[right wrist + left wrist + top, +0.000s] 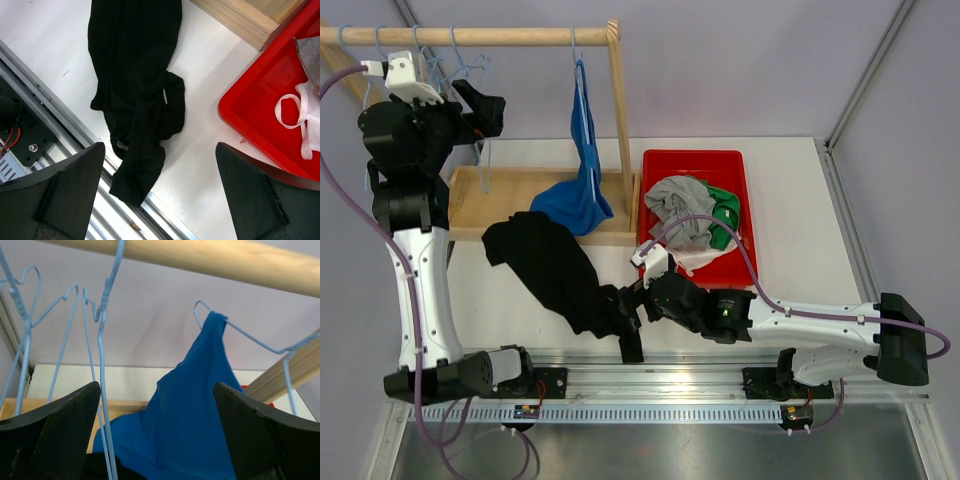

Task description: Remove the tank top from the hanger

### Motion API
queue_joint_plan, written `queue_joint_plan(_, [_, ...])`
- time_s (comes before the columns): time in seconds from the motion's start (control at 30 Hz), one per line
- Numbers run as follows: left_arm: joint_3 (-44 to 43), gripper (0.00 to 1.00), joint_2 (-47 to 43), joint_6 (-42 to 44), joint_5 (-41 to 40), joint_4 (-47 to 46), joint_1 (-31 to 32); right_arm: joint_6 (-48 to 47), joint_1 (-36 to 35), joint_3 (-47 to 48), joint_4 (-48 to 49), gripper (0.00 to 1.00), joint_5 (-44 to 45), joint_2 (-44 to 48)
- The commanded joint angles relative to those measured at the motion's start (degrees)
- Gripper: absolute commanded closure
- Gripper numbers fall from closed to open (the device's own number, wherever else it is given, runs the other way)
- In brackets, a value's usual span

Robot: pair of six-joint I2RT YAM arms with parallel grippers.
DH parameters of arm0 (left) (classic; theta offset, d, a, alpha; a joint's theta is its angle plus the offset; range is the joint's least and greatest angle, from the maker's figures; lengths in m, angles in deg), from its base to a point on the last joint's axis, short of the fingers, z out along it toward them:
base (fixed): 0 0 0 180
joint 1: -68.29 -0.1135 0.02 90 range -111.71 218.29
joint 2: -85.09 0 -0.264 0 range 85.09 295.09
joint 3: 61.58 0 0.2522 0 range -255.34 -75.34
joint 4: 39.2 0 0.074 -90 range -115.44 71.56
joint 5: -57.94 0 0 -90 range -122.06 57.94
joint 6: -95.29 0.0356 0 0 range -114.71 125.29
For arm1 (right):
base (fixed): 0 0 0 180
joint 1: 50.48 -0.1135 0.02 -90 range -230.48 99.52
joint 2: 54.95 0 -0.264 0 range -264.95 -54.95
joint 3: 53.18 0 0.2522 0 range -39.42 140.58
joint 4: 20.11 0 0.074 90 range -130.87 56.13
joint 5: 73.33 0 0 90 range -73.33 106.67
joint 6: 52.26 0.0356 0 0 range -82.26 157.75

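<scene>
A blue tank top (pixel 582 190) hangs by one strap from a light-blue wire hanger (pixel 578 58) on the wooden rail; its lower part rests on the rack's base. In the left wrist view the strap of the blue tank top (pixel 200 405) is hooked over the hanger's (pixel 250 337) left end. My left gripper (pixel 490 112) (pixel 157 387) is open, up by the rail, left of the top and apart from it. A black tank top (pixel 550 265) (pixel 137 90) lies crumpled on the table. My right gripper (pixel 625 305) (pixel 160 145) is open just above its near end, holding nothing.
Several empty wire hangers (pixel 450 60) (pixel 100 340) hang by my left gripper, one wire close to its left finger. The rack has a rail (pixel 470 36), a post (pixel 620 110) and a base tray (pixel 510 190). A red bin (pixel 695 158) (pixel 250 110) holds grey, green and white clothes.
</scene>
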Motion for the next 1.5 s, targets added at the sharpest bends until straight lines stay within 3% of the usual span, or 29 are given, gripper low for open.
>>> queue_joint_plan(0.0, [4.32, 0.01, -8.61, -1.02, -2.61, -5.92, 0.99, 1.23, 0.46, -0.11, 1.94, 0.01, 1.26, -0.32])
queue_joint_plan(0.27, [23.90, 0.01, -30.40, 3.73, -13.87, -9.26, 6.17, 0.53, 0.46, 1.55, 1.94, 0.01, 1.87, -2.78])
queue_joint_plan(0.5, [37.20, 0.01, -41.13, 2.41, -0.37, -11.73, 8.80, -1.92, 0.45, 3.66, 4.40, 0.01, 1.00, -4.63])
queue_joint_plan(0.7, [48.18, 0.01, -45.01, 8.47, 2.82, -11.64, 15.04, -3.25, 0.63, 5.86, 6.94, 0.00, -2.34, -8.14])
queue_joint_plan(1.27, [50.30, 0.01, -46.33, 8.83, -0.87, -9.09, 18.74, -5.27, 1.16, 19.83, 11.78, 0.01, -10.95, -34.42])
queue_joint_plan(1.47, [50.39, 0.01, -46.59, 8.83, -0.69, -8.91, 18.92, -5.44, 1.42, 21.94, 12.84, 0.01, -8.86, -40.48])
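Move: The black tank top lies spread on the table, its middle about 11 cm ahead of the right hand, 16 cm left and 15 below; the red bin is some 31 cm ahead and 20 right, 12 below. From the left hand, the hanging blue tank top is roughly 8 cm ahead, 20 right and 18 below; the black one lies about 14 back, 14 right and 46 below. Right hand reaches 12 cm left and down over black tank top; left hand backs away, then sinks rightward. ##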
